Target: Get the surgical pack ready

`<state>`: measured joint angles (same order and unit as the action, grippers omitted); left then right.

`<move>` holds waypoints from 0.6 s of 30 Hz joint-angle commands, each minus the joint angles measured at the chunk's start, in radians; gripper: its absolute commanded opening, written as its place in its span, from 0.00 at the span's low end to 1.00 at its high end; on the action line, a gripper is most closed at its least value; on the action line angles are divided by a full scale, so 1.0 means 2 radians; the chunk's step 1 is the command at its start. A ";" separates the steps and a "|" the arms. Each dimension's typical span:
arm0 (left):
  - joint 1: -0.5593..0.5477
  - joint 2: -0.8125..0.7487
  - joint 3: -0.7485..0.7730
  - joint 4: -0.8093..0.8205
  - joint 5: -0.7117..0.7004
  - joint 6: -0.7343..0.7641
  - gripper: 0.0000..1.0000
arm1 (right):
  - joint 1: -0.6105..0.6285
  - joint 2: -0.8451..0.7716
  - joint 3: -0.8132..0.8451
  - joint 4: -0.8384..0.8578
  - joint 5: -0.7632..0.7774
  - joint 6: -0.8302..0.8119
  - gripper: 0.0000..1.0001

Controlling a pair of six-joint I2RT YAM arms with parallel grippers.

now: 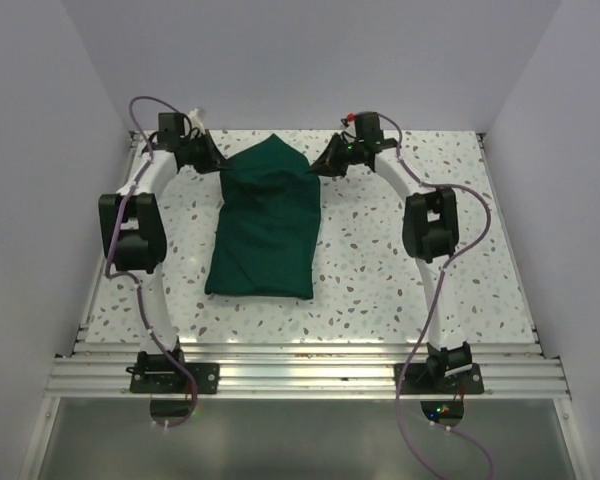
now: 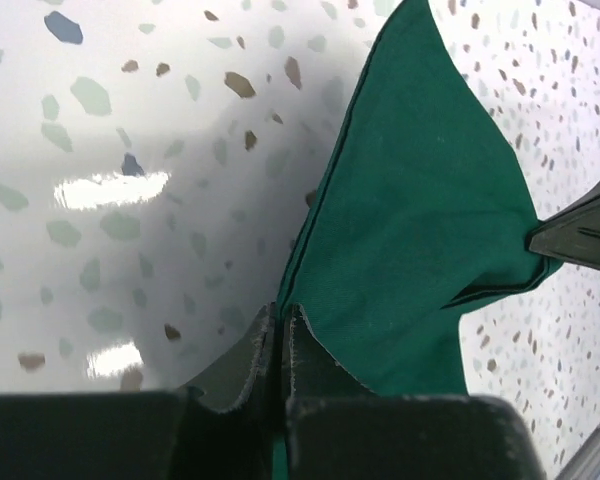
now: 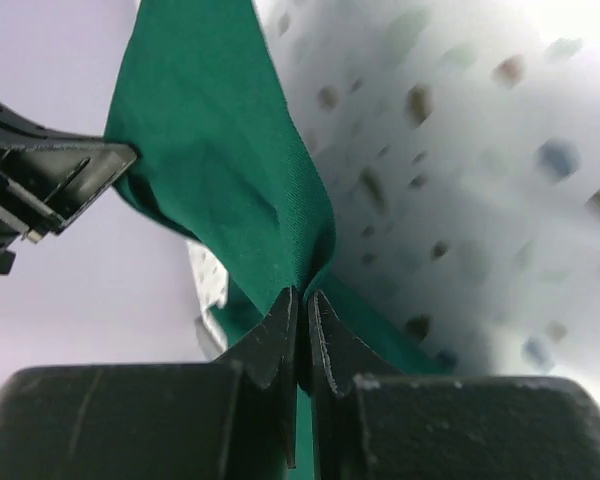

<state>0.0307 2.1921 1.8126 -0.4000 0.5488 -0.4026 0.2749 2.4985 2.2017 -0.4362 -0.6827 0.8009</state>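
The surgical pack is a dark green cloth (image 1: pixel 265 220) lying lengthwise on the speckled table, its far end lifted into a peak. My left gripper (image 1: pixel 220 166) is shut on the cloth's far left edge; in the left wrist view the cloth (image 2: pixel 420 230) runs pinched between the closed fingers (image 2: pixel 280 320). My right gripper (image 1: pixel 323 164) is shut on the far right edge, and the cloth (image 3: pixel 220 170) rises from between its closed fingers (image 3: pixel 302 305). Each wrist view shows the other gripper's tip holding the opposite side. No instruments or tray are visible.
The speckled table (image 1: pixel 380 270) stretches around the cloth. White walls close in on the left, right and back. A metal rail (image 1: pixel 300 365) with the arm bases runs along the near edge.
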 commanded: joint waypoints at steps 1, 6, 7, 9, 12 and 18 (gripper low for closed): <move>0.008 -0.090 -0.049 -0.012 -0.007 0.025 0.00 | 0.011 -0.091 -0.033 -0.023 -0.034 -0.025 0.00; 0.008 -0.157 -0.125 -0.028 -0.003 0.027 0.00 | 0.027 -0.142 -0.074 -0.057 -0.042 -0.044 0.00; 0.008 -0.176 -0.134 -0.035 -0.002 0.030 0.00 | 0.031 -0.162 -0.084 -0.055 -0.048 -0.044 0.00; 0.008 -0.198 -0.164 -0.039 -0.005 0.032 0.00 | 0.037 -0.179 -0.116 -0.056 -0.051 -0.049 0.00; 0.008 -0.249 -0.208 -0.039 -0.015 0.034 0.00 | 0.044 -0.215 -0.156 -0.071 -0.048 -0.065 0.00; 0.008 -0.308 -0.261 -0.054 -0.024 0.037 0.00 | 0.053 -0.283 -0.247 -0.059 -0.044 -0.068 0.00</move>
<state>0.0387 1.6611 1.3197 -0.4915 0.5156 -0.3546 0.3809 2.0304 1.7561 -0.5442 -0.7441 0.6857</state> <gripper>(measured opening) 0.028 0.056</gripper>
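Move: The green cloth's near edge, where the held far part is being taken, lies about 36 cm back from both hands and 9 cm below them. Its left corner is some 2 cm left of the left hand, its right corner some 2 cm left of the right hand. The cloth's loose far tip lies between them, about 14 cm ahead, near the table: 13 cm right of the left hand, 14 cm left of the right. The green cloth, still pinched in both shut grippers at its two sides, is drawn back towards its near edge, both hands travelling about 14 cm together. They rise as they set off, the left some 5 cm and the right 8 cm, then run on back nearly level; the right hand also turns about 10 degrees counter-clockwise. Neither loosens its grip. ##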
